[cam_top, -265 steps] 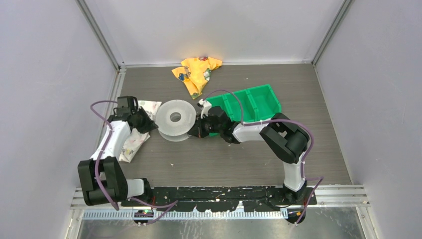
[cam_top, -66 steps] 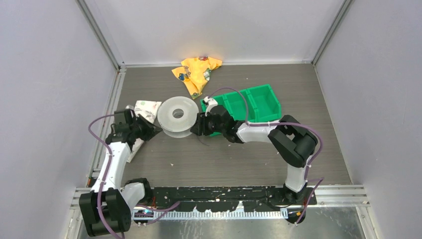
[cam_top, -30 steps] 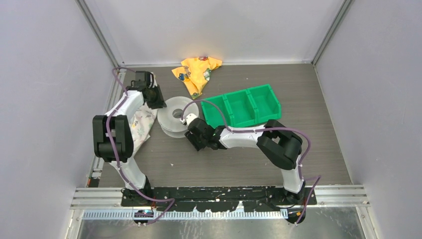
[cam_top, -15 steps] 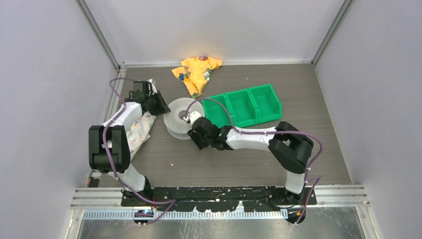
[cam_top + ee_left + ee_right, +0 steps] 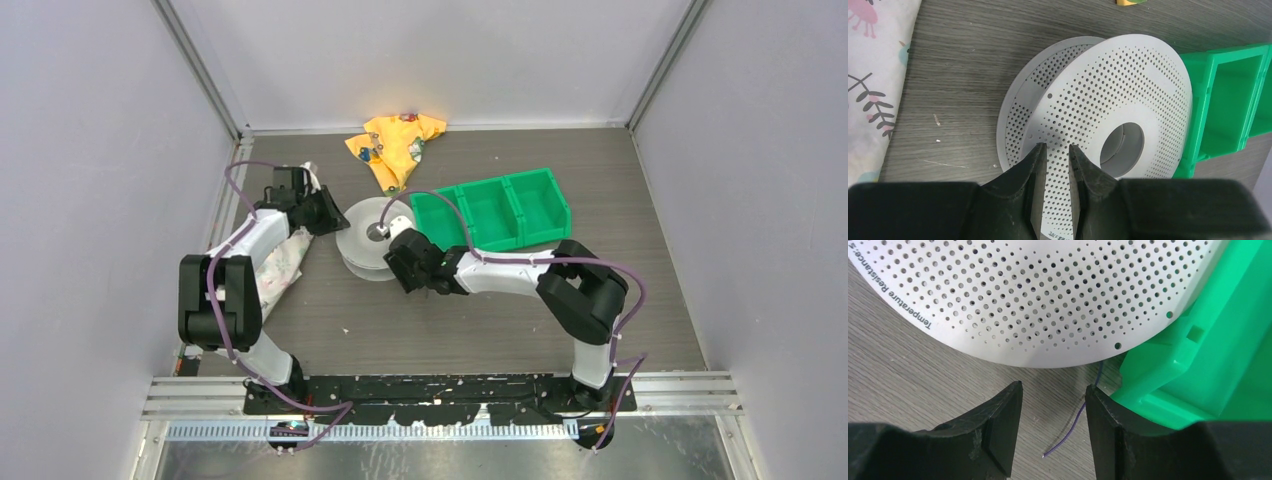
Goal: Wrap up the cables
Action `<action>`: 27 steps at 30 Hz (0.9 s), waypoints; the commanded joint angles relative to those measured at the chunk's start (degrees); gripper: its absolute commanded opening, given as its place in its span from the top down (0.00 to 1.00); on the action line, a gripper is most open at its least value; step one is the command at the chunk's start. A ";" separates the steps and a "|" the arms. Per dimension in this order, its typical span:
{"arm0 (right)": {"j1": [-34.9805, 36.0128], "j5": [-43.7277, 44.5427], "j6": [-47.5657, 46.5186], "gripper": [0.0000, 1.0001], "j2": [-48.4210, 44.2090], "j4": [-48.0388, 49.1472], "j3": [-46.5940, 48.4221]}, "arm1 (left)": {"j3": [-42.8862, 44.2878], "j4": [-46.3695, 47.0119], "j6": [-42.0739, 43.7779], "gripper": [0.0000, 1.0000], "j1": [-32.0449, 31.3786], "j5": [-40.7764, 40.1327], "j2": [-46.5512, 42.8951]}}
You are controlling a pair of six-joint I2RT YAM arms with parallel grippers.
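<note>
The cable [image 5: 1082, 416] is a thin dark purple wire. Its loose end lies on the table, coming out from under the rim of the pale perforated spool [image 5: 1023, 295]. My right gripper [image 5: 1054, 387] is open and low over the table. The wire end lies between its fingers, close to the right finger [image 5: 1108, 420], and is not gripped. In the top view this gripper [image 5: 405, 268] is at the spool's [image 5: 368, 240] near right side. My left gripper [image 5: 1056, 147] hovers over the spool's upper flange [image 5: 1118, 85], its jaws a narrow gap apart with nothing between them.
A green three-compartment bin [image 5: 500, 208] stands against the spool's right side, and its corner [image 5: 1168, 370] touches my right finger. A white patterned cloth [image 5: 282, 258] lies under the left arm. A yellow cloth [image 5: 395, 145] is at the back.
The left gripper moved back and right to the spool's left rim. The spool and the right gripper shifted right, toward the bin. The right jaws opened about halfway.
</note>
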 commanded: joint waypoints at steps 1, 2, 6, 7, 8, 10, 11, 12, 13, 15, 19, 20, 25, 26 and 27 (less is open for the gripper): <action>-1.70 1.87 1.37 0.45 -1.35 1.22 -0.89 | -1.28 -7.94 -1.15 0.75 -2.78 1.91 0.66; -2.32 1.75 1.60 0.45 -1.38 1.04 -1.16 | -1.40 -7.97 -1.45 0.75 -3.26 2.02 0.49; -4.67 0.61 2.72 0.45 -1.98 1.35 -3.28 | -2.46 -7.39 -3.20 0.75 -6.15 1.85 0.13; -4.94 0.29 3.00 0.45 -2.17 1.35 -3.71 | -3.02 -6.96 -3.88 0.75 -6.90 1.73 0.13; -5.10 0.11 3.49 0.45 -2.35 1.22 -4.05 | -3.88 -6.27 -4.80 0.75 -7.62 1.81 0.20; -5.11 -0.20 3.60 0.45 -2.77 0.95 -4.71 | -5.30 -4.64 -6.85 0.75 -9.02 2.60 0.16; -5.17 -0.13 3.67 0.44 -3.03 0.88 -5.15 | -5.89 -3.73 -7.77 0.75 -9.83 2.91 0.09; -5.20 -0.05 3.69 0.44 -3.36 0.87 -5.72 | -6.27 -3.13 -8.51 0.75 -10.56 2.97 -0.05; -5.26 -0.10 3.73 0.45 -3.76 0.88 -6.32 | -6.44 -2.67 -8.98 0.75 -11.31 2.78 -0.18; -5.26 -0.31 4.00 0.44 -4.50 1.12 -7.40 | -6.26 -2.39 -9.32 0.75 -12.17 2.37 -0.25; -5.18 -2.74 5.23 0.44 -4.80 1.61 -8.00 | -4.29 -4.07 -8.04 0.75 -12.31 1.91 0.58; -5.23 -4.00 5.88 0.45 -4.70 1.56 -7.74 | -3.93 -4.26 -7.75 0.76 -12.33 2.10 0.87; -5.22 -12.26 8.66 0.45 -4.71 6.18 -6.79 | -3.63 -4.19 -7.83 0.76 -12.65 2.32 1.04; -5.22 -13.50 8.71 0.45 -4.73 7.32 -6.51 | -3.67 -4.30 -7.90 0.76 -12.66 2.35 0.90; -5.17 -14.33 8.64 0.45 -5.00 7.52 -6.18 | -3.61 -4.51 -7.92 0.76 -12.66 2.22 0.58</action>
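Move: The spool's middle is about 6 cm right of the left hand and 1 cm back, some 5 cm lower; the fingertips are over its left rim. The green box sits about 27 cm right and 3 cm ahead, the yellow cloth 15 cm ahead and 9 cm right. From the right hand the spool is roughly 9 cm ahead and 6 cm left at its own height, the box 14 cm ahead and 16 cm right. Rightward and somewhat back at an even height, the left hand sweeps about 10 cm, its nearly shut fingertips pushing the top disc's rim round from the left side to the near side while the hand turns slightly clockwise. The right hand, partly open, goes right 5 cm and dips by half that beside the near rim, then comes back left a little while drawing back. ##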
